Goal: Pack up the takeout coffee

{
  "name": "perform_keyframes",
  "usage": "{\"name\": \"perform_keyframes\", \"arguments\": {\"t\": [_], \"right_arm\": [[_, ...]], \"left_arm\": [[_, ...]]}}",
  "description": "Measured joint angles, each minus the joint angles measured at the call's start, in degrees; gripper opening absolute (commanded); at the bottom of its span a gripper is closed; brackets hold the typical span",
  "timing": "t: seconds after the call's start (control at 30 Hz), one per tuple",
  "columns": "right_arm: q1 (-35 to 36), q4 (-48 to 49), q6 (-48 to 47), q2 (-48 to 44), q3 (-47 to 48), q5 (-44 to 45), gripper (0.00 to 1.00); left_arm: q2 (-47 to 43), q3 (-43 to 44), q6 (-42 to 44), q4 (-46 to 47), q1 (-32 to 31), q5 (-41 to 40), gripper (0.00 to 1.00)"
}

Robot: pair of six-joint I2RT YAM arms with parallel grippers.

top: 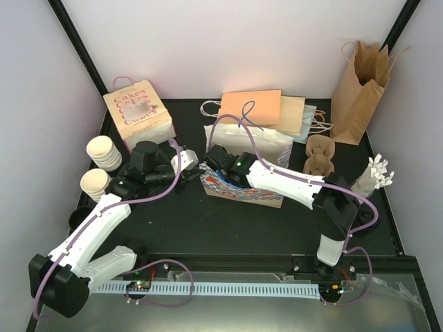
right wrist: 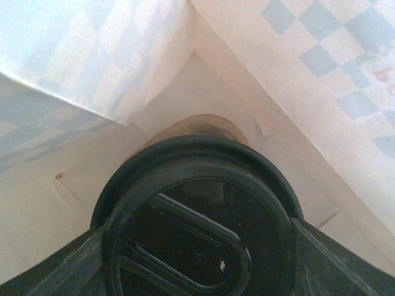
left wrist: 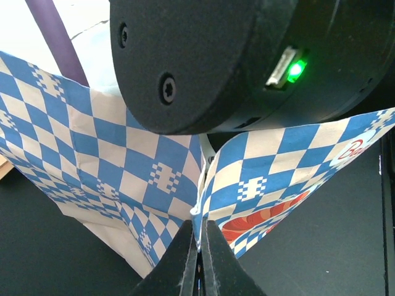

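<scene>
A blue-and-white checkered paper bag (top: 243, 189) stands open in the middle of the table. My left gripper (left wrist: 199, 233) is shut on the bag (left wrist: 123, 160), pinching its upper edge at a corner fold. My right gripper (right wrist: 197, 246) reaches down inside the bag, shut on a takeout coffee cup whose black lid (right wrist: 197, 203) fills the right wrist view, with fingers (right wrist: 74, 265) pressed against both sides of it. The cup's body is mostly hidden under the lid. More cream cups stand at the left: two stacks.
A pink "Cakes" box (top: 137, 114) stands at the back left. Flat paper bags (top: 266, 111) and a white bag (top: 259, 143) lie behind the checkered bag. A brown cup carrier (top: 320, 155), a tall brown bag (top: 356, 86) and a white bundle (top: 374, 176) are at the right.
</scene>
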Motion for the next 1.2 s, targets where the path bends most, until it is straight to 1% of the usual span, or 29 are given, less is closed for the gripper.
{"name": "perform_keyframes", "arguments": {"t": [0.03,0.1,0.17,0.27,0.33,0.57,0.73,0.8,0.83,1.07,1.2], "right_arm": [[0.0,0.1,-0.1,0.1,0.0,0.0,0.61],[0.0,0.3,-0.2,0.1,0.0,0.1,0.61],[0.0,0.6,-0.3,0.1,-0.1,0.1,0.60],[0.0,1.3,-0.6,0.1,-0.4,0.1,0.61],[0.0,1.6,-0.9,0.0,-0.5,0.0,0.61],[-0.4,2.1,-1.9,-0.5,-0.9,-1.0,0.61],[-1.7,2.4,-2.5,-0.7,-0.9,-3.3,0.62],[-2.5,2.5,-2.8,-0.9,-0.8,-4.8,0.62],[-3.0,2.5,-3.0,-1.0,-0.7,-5.7,0.62],[-5.0,2.8,-3.7,-1.2,-0.7,-9.8,0.62],[-5.1,2.9,-3.6,-1.3,-0.9,-9.7,0.62]], "left_arm": [[0.0,0.0,-0.2,0.0,0.0,0.0,0.06],[-0.1,0.0,-0.5,0.0,0.0,0.0,0.12],[-0.5,-0.2,-0.7,0.0,0.0,0.1,0.22],[-2.0,-0.2,-1.3,0.0,0.0,0.1,0.40],[-3.6,-0.2,-2.0,0.0,0.0,0.1,0.49],[-9.7,0.5,-5.8,-1.2,0.0,-1.0,0.72],[-12.0,3.0,-10.1,-3.7,0.0,-3.3,0.85],[-12.9,3.7,-11.9,-4.5,0.0,-4.5,0.97],[-13.3,4.0,-13.4,-5.2,0.0,-5.3,0.98],[-13.2,8.2,-22.2,-10.4,0.0,-12.2,0.99],[-11.2,10.4,-26.2,-12.6,0.0,-13.2,0.99]]}}
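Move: The near-left top corner of the checked bag is already pinched in the left fingertips. From that hand, the bag's middle lies about 13 cm right, 3 cm ahead and 12 cm down, and the lidded cup some 6 cm right, 5 cm ahead and 12 cm down. The right hand already grips that cup by its lid, with the cup holder about 8 cm below and 1 cm ahead, and the bag's middle roughly 7 cm right and 2 cm back. Open the left gripper fully to let go of the bag's near-left corner and lift it about 8 cm, easing back a little at first, then carry it some 4 cm left, away from the bag, while turning the wrist about 20 degrees counter-clockwise. Keep the right fingers on the cup lid inside the bag, nudging it about 1 cm forward with a slight tilt. ##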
